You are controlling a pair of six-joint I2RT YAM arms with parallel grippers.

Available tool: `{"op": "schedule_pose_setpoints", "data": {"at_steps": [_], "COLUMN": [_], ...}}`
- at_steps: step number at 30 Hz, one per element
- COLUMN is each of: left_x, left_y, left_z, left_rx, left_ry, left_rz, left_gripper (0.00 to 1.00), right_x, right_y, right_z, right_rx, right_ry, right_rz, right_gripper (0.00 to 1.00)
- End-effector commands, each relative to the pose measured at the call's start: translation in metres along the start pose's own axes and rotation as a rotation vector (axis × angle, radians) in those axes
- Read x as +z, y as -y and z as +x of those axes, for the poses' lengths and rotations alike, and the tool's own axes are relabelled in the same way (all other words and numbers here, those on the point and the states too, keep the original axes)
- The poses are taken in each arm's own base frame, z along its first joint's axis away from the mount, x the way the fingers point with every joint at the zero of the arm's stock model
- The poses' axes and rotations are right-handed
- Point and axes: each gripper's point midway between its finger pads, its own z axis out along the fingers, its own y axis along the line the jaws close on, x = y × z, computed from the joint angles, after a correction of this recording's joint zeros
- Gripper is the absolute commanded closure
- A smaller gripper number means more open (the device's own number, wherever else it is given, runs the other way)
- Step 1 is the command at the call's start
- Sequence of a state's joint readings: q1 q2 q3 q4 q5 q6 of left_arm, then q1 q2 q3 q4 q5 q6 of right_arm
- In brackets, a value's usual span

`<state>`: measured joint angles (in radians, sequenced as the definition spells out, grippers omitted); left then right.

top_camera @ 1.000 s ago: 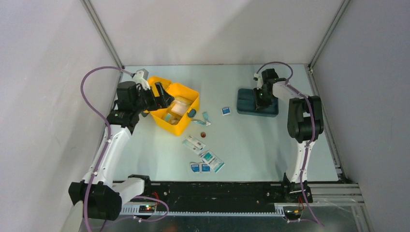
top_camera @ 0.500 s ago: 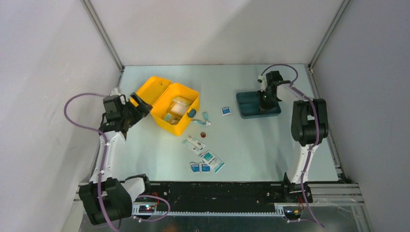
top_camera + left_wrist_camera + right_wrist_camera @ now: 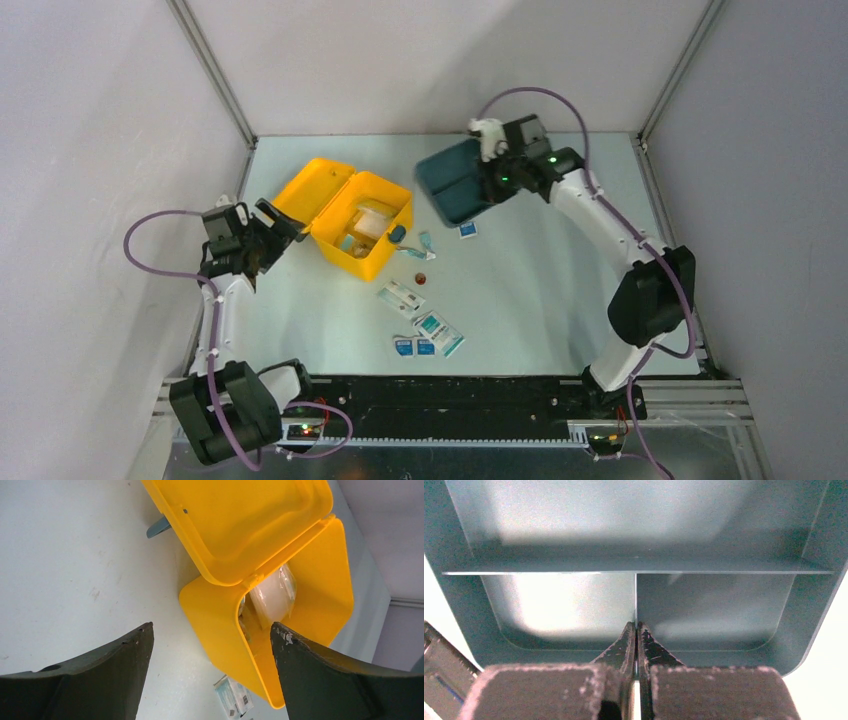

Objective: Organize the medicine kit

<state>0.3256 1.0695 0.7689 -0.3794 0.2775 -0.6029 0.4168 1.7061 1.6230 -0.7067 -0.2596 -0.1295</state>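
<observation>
The yellow medicine kit [image 3: 365,240] stands open at the left, its lid [image 3: 315,190] laid back. A clear bag of white material [image 3: 372,218] lies inside. In the left wrist view the kit [image 3: 260,530] fills the upper frame. My left gripper [image 3: 268,228] hangs open just left of the kit, holding nothing, with its fingers [image 3: 125,670] wide apart. My right gripper [image 3: 492,176] is shut on the middle divider of the dark teal tray [image 3: 455,182]. It holds the tray tilted above the table, right of the kit. The right wrist view shows the tray [image 3: 636,530] with nothing in it.
Flat medicine packets [image 3: 402,297] [image 3: 438,333] [image 3: 412,347] lie in front of the kit. A small blue-white sachet [image 3: 467,229], a teal strip [image 3: 425,245] and a small red-brown piece [image 3: 421,279] lie between kit and tray. Grey walls close in the left, back and right.
The right gripper shut on the tray, lifted it from the back right and carried it left toward the kit. The left gripper drew back left from the lid, which now lies open.
</observation>
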Motion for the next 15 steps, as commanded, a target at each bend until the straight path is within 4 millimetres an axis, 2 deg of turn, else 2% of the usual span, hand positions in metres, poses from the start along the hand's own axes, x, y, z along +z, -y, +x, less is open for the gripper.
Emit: {"op": "schedule_pose_setpoints", "data": {"at_steps": [1, 2, 3, 4, 5, 6, 7, 9, 13, 14, 15], "left_x": [-0.015, -0.019, -0.021, -0.027, -0.03, -0.035, -0.037, -0.043, -0.047, -0.047, -0.047], "left_y": [0.017, 0.019, 0.016, 0.018, 0.016, 0.017, 0.015, 0.015, 0.016, 0.016, 0.016], "left_z": [-0.037, -0.041, -0.045, -0.048, -0.051, -0.053, -0.054, -0.055, -0.057, -0.057, -0.059], "left_rx": [0.02, 0.021, 0.013, 0.018, 0.025, 0.036, 0.047, 0.057, 0.049, 0.047, 0.045], "left_ry": [0.118, 0.138, 0.159, 0.182, 0.2, 0.22, 0.231, 0.256, 0.268, 0.269, 0.27], "left_rz": [0.067, 0.076, 0.077, 0.087, 0.085, 0.091, 0.087, 0.091, 0.098, 0.098, 0.1], "left_gripper": [0.09, 0.09, 0.09, 0.09, 0.09, 0.09, 0.09, 0.08, 0.08, 0.08, 0.08], "right_x": [0.003, 0.004, 0.015, 0.014, 0.026, 0.022, 0.029, 0.036, 0.056, 0.059, 0.066], "right_y": [-0.077, -0.097, -0.102, -0.119, -0.123, -0.138, -0.142, -0.162, -0.186, -0.181, -0.185], "right_z": [-0.025, -0.032, -0.03, -0.042, -0.042, -0.057, -0.069, -0.082, -0.096, -0.101, -0.101], "right_rx": [-0.238, -0.301, -0.325, -0.372, -0.391, -0.424, -0.433, -0.455, -0.519, -0.518, -0.521], "right_ry": [0.004, 0.019, 0.0, 0.027, 0.013, 0.052, 0.07, 0.095, 0.145, 0.16, 0.159], "right_rz": [-0.111, -0.134, -0.126, -0.14, -0.132, -0.141, -0.126, -0.134, -0.087, -0.033, -0.028], "right_gripper": [1.0, 1.0, 1.0, 1.0, 1.0, 1.0, 1.0, 1.0, 1.0, 1.0, 1.0]}}
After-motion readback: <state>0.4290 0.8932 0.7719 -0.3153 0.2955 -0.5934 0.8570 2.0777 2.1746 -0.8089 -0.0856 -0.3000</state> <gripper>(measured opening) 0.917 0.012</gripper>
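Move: Roughly 28 cm to the left of the right hand, nearly level in reach (some 2 cm farther out) and 15 cm lower, is the open yellow box; the right fingers already hold the dark green tray by its side wall. The box's open lid is about 12 cm left of the box and 9 cm farther out. On the table, a blue packet lies some 4 cm left and 4 cm ahead of the right hand, a teal packet 14 cm left and 1 cm ahead. From the left hand the box is about 18 cm right, 7 cm ahead. Carrying the green tray in its still-shut fingers, the right hand sweeps about 20 cm left towards the yellow box, fast at first and then slowing, while it turns some 25 degrees counter-clockwise and tips its fingers up a little. The open left hand clears away, rising about 6 cm and edging 3 cm left as its fingertips tilt up. ##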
